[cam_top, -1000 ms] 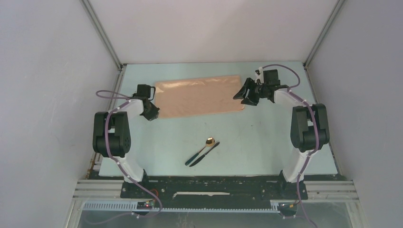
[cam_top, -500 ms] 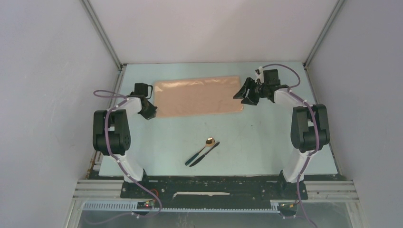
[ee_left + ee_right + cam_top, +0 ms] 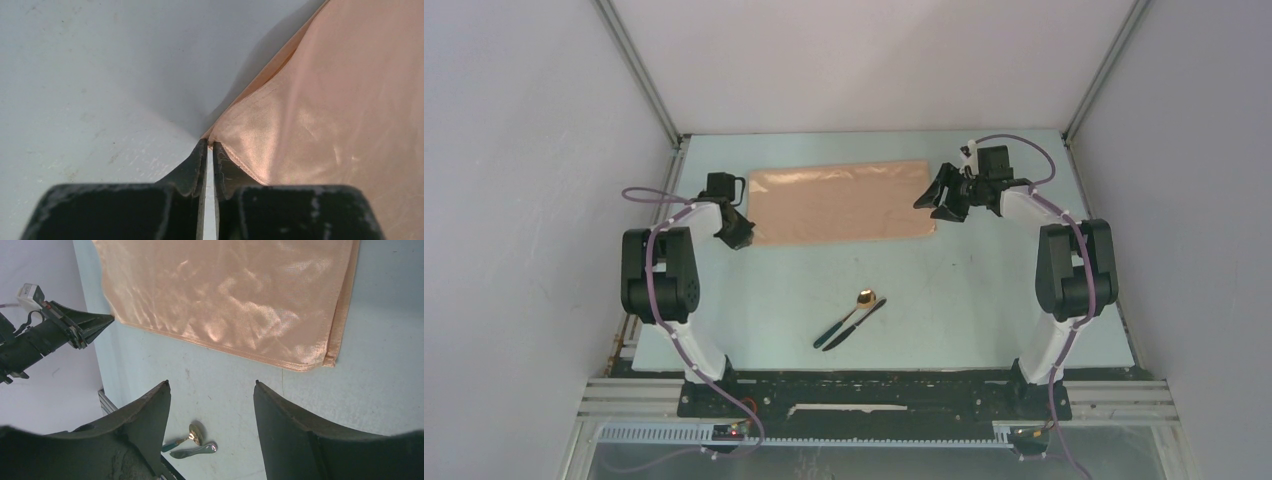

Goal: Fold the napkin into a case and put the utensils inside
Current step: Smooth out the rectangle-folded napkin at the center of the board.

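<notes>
The peach-tan napkin (image 3: 842, 203) lies folded into a wide rectangle at the back of the table; it also shows in the left wrist view (image 3: 325, 100) and the right wrist view (image 3: 225, 295). My left gripper (image 3: 740, 238) is shut on its near left corner (image 3: 210, 144), which is slightly lifted. My right gripper (image 3: 929, 205) is open and empty, hovering by the napkin's right edge (image 3: 211, 384). The gold-bowled spoon (image 3: 864, 298) and the dark knife (image 3: 856, 324) lie side by side on the table, nearer the arms, and also show in the right wrist view (image 3: 195, 434). No case shows.
The pale table (image 3: 984, 290) is enclosed by grey walls at the left, right and back. The metal frame rail (image 3: 874, 395) runs along the near edge by the arm bases.
My left gripper has shifted slightly left and back at the napkin's near left corner. The right gripper, spoon and knife have not moved.
</notes>
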`<state>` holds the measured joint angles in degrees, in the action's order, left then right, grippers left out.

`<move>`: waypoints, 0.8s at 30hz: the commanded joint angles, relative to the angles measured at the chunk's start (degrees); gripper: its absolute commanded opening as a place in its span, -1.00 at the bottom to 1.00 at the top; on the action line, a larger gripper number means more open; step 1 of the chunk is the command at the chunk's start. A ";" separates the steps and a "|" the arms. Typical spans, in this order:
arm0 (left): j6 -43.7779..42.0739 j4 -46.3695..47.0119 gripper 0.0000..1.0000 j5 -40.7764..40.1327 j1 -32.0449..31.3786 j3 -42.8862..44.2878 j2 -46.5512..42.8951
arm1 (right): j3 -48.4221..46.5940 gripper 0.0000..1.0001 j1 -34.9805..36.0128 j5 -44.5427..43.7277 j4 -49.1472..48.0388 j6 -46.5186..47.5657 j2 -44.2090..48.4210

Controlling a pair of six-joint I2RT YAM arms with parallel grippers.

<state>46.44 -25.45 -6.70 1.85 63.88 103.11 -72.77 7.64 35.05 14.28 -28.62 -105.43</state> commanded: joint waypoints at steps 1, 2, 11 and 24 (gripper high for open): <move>-1.34 0.05 -0.73 0.37 0.52 -0.23 -1.24 | 0.00 0.41 0.33 0.35 -1.74 0.30 0.64; -1.55 0.05 -0.68 0.29 0.50 -0.46 -1.69 | -0.02 0.42 0.38 0.41 -1.82 0.09 0.12; -3.46 0.27 0.23 -0.54 0.12 -3.39 -11.92 | -3.55 0.56 1.53 2.33 -4.11 -0.85 -6.78; 3.60 14.65 0.44 13.56 0.30 0.07 -1.87 | -6.54 0.99 -1.30 4.64 -6.36 -3.60 -15.47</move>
<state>46.15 -17.19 1.91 1.83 62.04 96.92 -77.56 7.53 39.38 9.06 -31.35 -119.33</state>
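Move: The left hand holds the napkin's near-left corner; the napkin's middle lies about 10 cm ahead and 21 cm to its right, about 1 cm below. From the right hand, hovering open, the near-right corner is level with it, some 5 cm right and 10 cm down, and the napkin's middle 9 cm ahead, 18 cm left. Spoon and knife lie roughly 23 cm back of the right hand and 15 cm left. The left hand opens wide and lets go of the near-left corner, easing back about 1.5 cm and rising some 6 cm, then swings forward and right over the napkin, its fingers tipping up some 15 degrees and the hand starting to sink again at the end. Meanwhile the right hand, spreading its already open fingers wider still, comes down about 6 cm with a smaller reach forward over the napkin's near-right corner region; whether it touches the cloth can't be seen. ##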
